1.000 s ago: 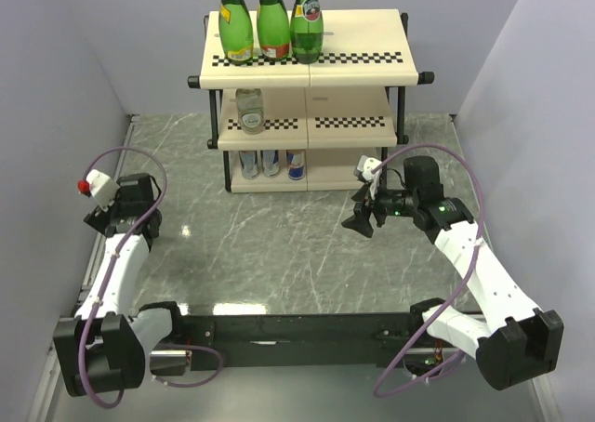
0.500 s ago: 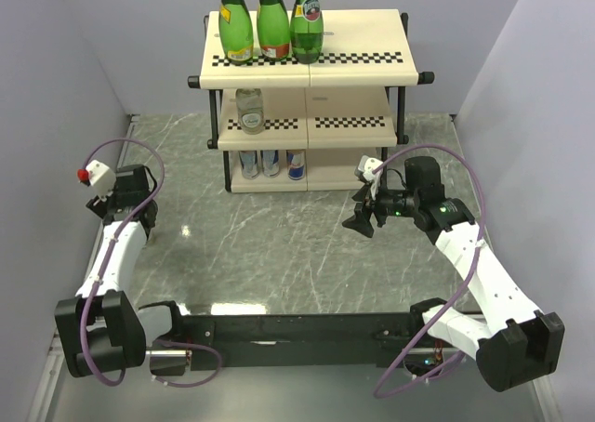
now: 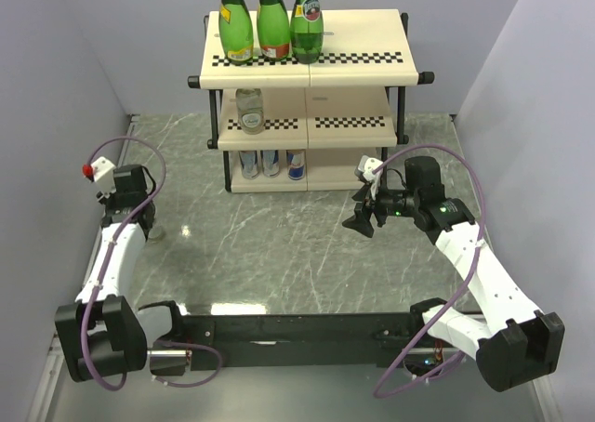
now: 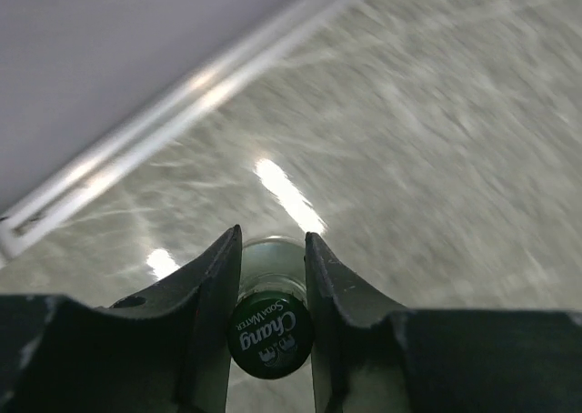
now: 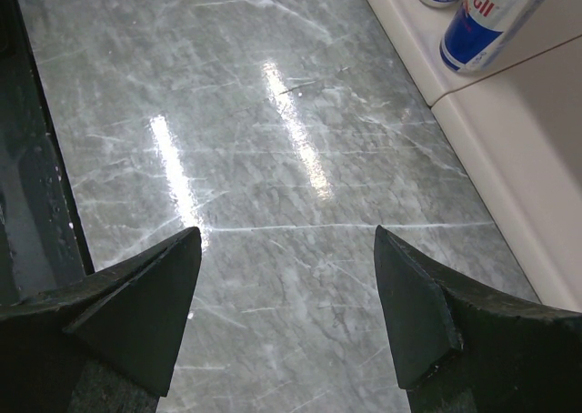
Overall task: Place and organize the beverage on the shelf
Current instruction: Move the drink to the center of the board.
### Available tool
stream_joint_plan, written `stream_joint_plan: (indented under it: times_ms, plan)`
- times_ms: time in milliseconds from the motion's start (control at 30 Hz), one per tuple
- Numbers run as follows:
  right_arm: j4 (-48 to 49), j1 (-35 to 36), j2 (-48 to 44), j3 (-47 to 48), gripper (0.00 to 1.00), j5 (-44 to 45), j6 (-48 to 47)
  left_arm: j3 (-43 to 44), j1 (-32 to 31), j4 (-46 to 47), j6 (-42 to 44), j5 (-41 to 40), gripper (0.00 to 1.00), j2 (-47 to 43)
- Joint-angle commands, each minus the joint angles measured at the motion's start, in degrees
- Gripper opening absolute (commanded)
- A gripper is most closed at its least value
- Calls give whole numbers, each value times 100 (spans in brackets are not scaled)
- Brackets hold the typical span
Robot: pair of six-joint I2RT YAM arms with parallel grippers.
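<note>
My left gripper point(image 4: 273, 242) is shut on the neck of a clear glass bottle with a dark green "Chang Soda Water" cap point(image 4: 270, 336), which stands upright on the marble floor near the left wall. From above, the left gripper point(image 3: 127, 202) covers that bottle. My right gripper point(image 5: 286, 240) is open and holds nothing; it hovers over the floor just in front of the shelf's point(image 3: 358, 69) right half. The shelf holds three green bottles point(image 3: 272, 22) on top, a clear bottle point(image 3: 249, 111) on the middle board and three cans point(image 3: 271, 163) at the bottom.
A Red Bull can point(image 5: 486, 17) on the bottom board point(image 5: 509, 140) lies up and to the left of the right gripper point(image 3: 359, 219). The grey wall and its metal floor rail point(image 4: 182, 113) run close behind the left gripper. The black base bar point(image 3: 297, 329) lies along the near edge.
The left jaws have shut on the bottle's neck, and the left wrist has shifted slightly back. The right arm has not moved.
</note>
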Motion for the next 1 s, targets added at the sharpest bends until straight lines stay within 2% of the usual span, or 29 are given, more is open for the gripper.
stream_joint_plan:
  times_ms: [0, 133, 233, 333, 367, 433, 467, 667, 767, 833, 967]
  plan:
    - [7, -35, -93, 207, 82, -94, -74, 250, -29, 302, 222, 1378, 0, -500]
    - [34, -44, -93, 198, 83, -76, -74, -83, -134, 635, 407, 2549, 0, -1036]
    - [16, -52, -58, 198, 83, -67, -75, -233, -485, 732, 530, 3120, 0, -1441]
    - [7, -44, -14, 207, 83, -41, -75, -286, -1038, 829, 723, 3534, 1, -1678]
    - [16, -35, -5, 198, 82, -24, -75, -303, -1501, 925, 836, 3641, 1, -1749]
    - [42, -44, -5, 189, 83, -6, -66, -347, -1908, 1022, 899, 3869, 1, -1749]
    - [34, -44, 4, 189, 83, 20, -66, -356, -2319, 1075, 995, 3983, 1, -1714]
    - [51, -52, 74, 180, 82, 100, -66, -356, -3884, 1637, 1495, 3950, 1, -1223]
    - [69, -52, 109, 172, 83, 161, -66, -269, -4587, 2024, 1873, 3686, 1, -889]
    - [69, -61, 136, 172, 83, 187, -66, -138, -4888, 2217, 2041, 3423, 0, -574]
    - [60, -79, 215, 172, 82, 223, -83, 65, -5678, 2559, 2541, 3396, 0, -29]
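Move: The left hand already holds the clear Chang bottle by its neck at the left end of the table. The centre of the board, where the drink is going, lies about 44 cm to its right, some 6 cm back and about 16 cm below. The Red Bull can on the bottom shelf is roughly 45 cm right, 18 cm ahead and 5 cm lower, and the leftmost can is about 31 cm right, also 18 cm ahead. From the right hand the centre is some 15 cm left, level with it, and 22 cm below. Keeping its grip on the neck of the Chang bottle, the left hand sweeps about 38 cm to the right, in front of the shelf, towards the centre of the board, while its wrist swings some 95 degrees clockwise, from pointing forward-left to forward-right. The path arches, rising about 4 cm by midway and then sinking back to nearly its starting height, and over the second half it also draws back about 5 cm. ##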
